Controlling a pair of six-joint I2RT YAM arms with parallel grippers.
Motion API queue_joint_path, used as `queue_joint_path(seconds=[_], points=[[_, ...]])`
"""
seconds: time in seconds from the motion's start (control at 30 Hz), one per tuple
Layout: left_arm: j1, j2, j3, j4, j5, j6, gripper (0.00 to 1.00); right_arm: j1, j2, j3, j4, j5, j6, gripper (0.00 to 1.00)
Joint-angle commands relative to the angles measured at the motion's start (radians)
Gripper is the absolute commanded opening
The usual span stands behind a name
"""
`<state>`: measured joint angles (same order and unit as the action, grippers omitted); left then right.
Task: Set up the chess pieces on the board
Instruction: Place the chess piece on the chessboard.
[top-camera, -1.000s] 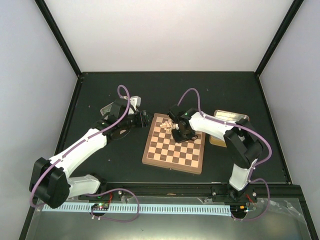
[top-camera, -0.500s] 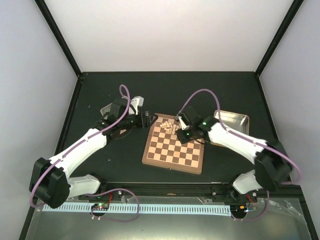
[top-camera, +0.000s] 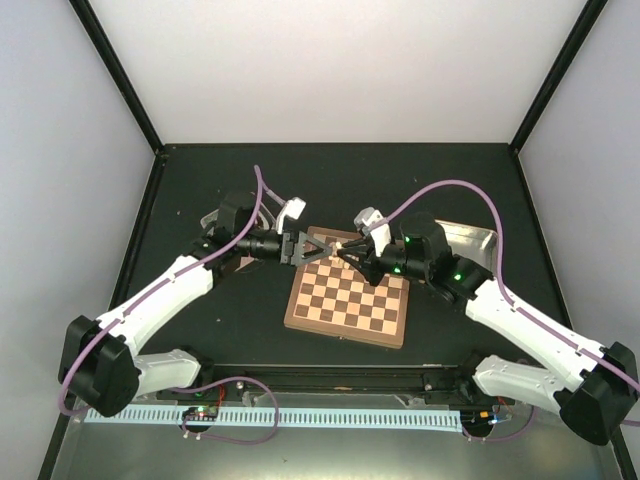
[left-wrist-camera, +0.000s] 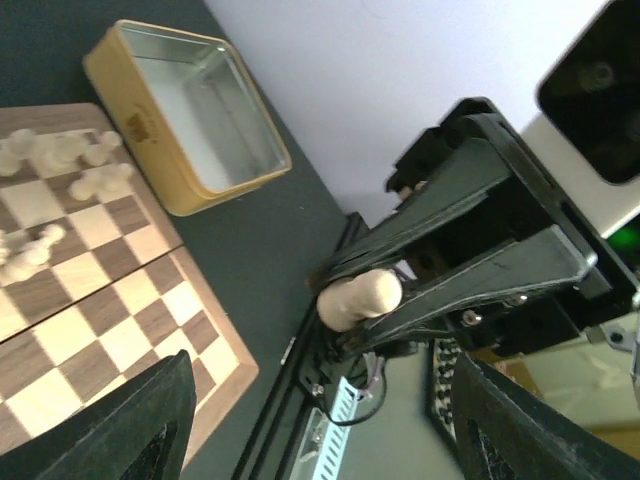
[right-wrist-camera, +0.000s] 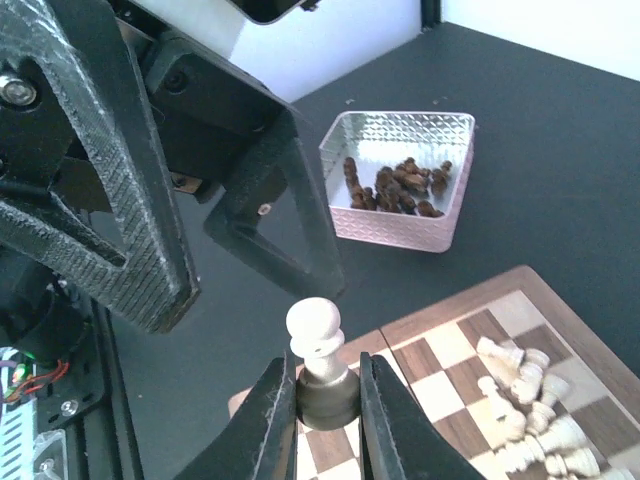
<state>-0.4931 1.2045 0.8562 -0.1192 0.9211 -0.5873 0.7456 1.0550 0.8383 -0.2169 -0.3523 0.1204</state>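
My right gripper (top-camera: 342, 252) is shut on a cream pawn (right-wrist-camera: 316, 330), gripping its base and holding it above the far left corner of the board (top-camera: 350, 300). In the right wrist view the right gripper (right-wrist-camera: 328, 395) has the pawn upright between its fingers. My left gripper (top-camera: 318, 248) is open wide and empty, facing the right gripper at close range. In the left wrist view the pawn (left-wrist-camera: 360, 298) lies just ahead of the left gripper (left-wrist-camera: 320, 400). Several cream pieces (right-wrist-camera: 530, 410) lie in a loose heap on the board's far squares (left-wrist-camera: 60, 150).
A pale tin (right-wrist-camera: 395, 180) holding dark chess pieces stands on the table left of the board. An empty gold-rimmed tin (left-wrist-camera: 190, 120) stands right of the board, partly under the right arm (top-camera: 470, 240). Black frame rails edge the table.
The right gripper has lifted a pawn off the heap and turned towards the left arm. The left gripper has moved right over the board's corner and opened.
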Motion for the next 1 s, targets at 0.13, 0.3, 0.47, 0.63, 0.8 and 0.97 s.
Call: queue_joint_path(seconds=[0.13, 0.3, 0.47, 0.63, 0.8, 0.97], points=[[-0.019, 0.014, 0.058, 0.075, 0.156, -0.065, 0.67, 0.004, -0.009, -0.006, 0.073, -0.12, -0.053, 0.15], [-0.04, 0.04, 0.091, 0.049, 0.134, -0.055, 0.6, 0.004, 0.01, 0.006, 0.041, -0.142, -0.066, 0.15], [-0.055, 0.07, 0.129, 0.015, 0.114, -0.038, 0.41, 0.005, 0.026, 0.017, 0.012, -0.14, -0.079, 0.14], [-0.068, 0.098, 0.141, -0.034, 0.112, 0.005, 0.25, 0.006, 0.028, 0.017, 0.011, -0.109, -0.068, 0.14], [-0.076, 0.102, 0.136, -0.083, 0.101, 0.051, 0.25, 0.005, 0.033, 0.017, 0.016, -0.093, -0.051, 0.13], [-0.079, 0.107, 0.141, -0.135, 0.064, 0.096, 0.23, 0.006, 0.035, 0.016, 0.017, -0.088, -0.043, 0.13]])
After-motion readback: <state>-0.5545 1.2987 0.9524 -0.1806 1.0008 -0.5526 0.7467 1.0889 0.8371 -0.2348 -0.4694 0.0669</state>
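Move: The piece in the right fingers sits about 4 cm to the right of the open left hand, 2 cm above it, and level with it fore and aft. From the right hand, the left fingers are some 5 cm to the left and 2 cm below, neither ahead nor back. The pile of pale pieces on the board lies about 5 cm farther out than the right hand, 1 cm to its right and 21 cm below. Left hand goes 3 cm right and back, closing on the piece's head; right eases back, still pinching. ##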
